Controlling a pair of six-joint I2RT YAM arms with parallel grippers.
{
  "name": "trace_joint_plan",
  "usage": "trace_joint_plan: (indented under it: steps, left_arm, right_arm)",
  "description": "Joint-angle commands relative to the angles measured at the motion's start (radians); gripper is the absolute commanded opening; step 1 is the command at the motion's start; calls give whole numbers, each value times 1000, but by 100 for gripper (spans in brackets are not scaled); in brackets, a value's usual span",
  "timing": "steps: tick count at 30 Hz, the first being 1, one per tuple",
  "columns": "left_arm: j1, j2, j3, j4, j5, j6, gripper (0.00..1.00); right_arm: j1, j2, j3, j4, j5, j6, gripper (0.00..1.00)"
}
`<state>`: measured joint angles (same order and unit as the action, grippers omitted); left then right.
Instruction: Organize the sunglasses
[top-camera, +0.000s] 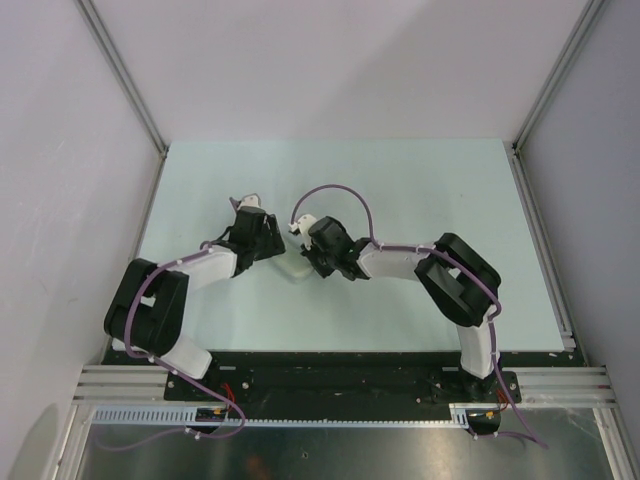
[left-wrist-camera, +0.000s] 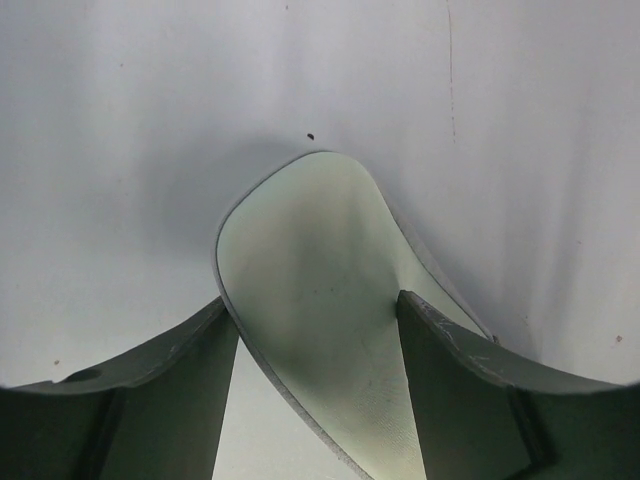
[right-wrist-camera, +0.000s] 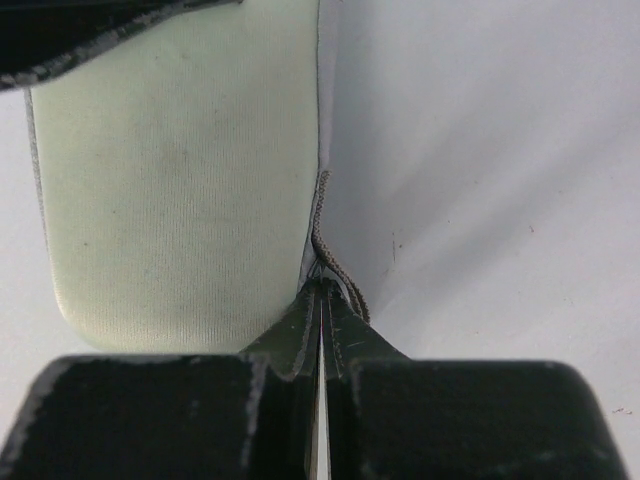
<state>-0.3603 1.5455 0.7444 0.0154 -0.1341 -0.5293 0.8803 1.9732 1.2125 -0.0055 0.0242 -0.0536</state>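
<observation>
The sunglasses are out of view in every frame. An oblong beige case (top-camera: 294, 268) lies at mid-table between both arms. My left gripper (top-camera: 276, 252) straddles the case's rounded end (left-wrist-camera: 310, 230), and its fingers are open over the case. My right gripper (top-camera: 308, 260) comes in from the other side. Its jaws (right-wrist-camera: 322, 292) are pressed together on the case's seam, where a thin brown cord (right-wrist-camera: 322, 235) runs along the edge. The case's flat beige face (right-wrist-camera: 180, 170) fills the left of the right wrist view.
The pale green table (top-camera: 430, 190) is boxed in by white side walls with metal posts (top-camera: 125, 80) at the back corners. A purple cable (top-camera: 340, 192) loops above the right wrist. The arm bases sit on a black rail (top-camera: 330, 380) at the near edge.
</observation>
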Motion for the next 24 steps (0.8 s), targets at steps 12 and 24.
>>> trace_joint_plan:
  steps: [12, 24]
  left_arm:
    - [-32, -8, 16, -28, 80, 31, 80]
    - [-31, -77, 70, -115, 70, 60, 100]
  right_arm:
    - [-18, -163, 119, -281, 33, 113, 39]
    - [-60, -361, 117, -473, 132, 237, 54]
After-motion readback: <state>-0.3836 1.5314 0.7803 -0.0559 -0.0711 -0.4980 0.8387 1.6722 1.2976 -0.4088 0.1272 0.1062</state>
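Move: The closed case lies between the hands, its long axis running from far left to near right. Its middle is about 3 cm back and 3 cm right of the left hand, some 2 cm below, with the open left fingers straddling its far end. From the right hand it is roughly 6 cm left and 1 cm ahead, about level. The zipper cord sits right at the shut right fingertips, about 9 cm right, 4 cm back and 2 cm below the left hand. The right fingers open to about half and let go of the zipper cord at the case's side, then the hand climbs steeply, about 11 cm, and swings some 6 cm right, away from the case. The left fingers spread from two-thirds to fully open around the far end, easing their hold as that hand drifts just under 2 cm right. ##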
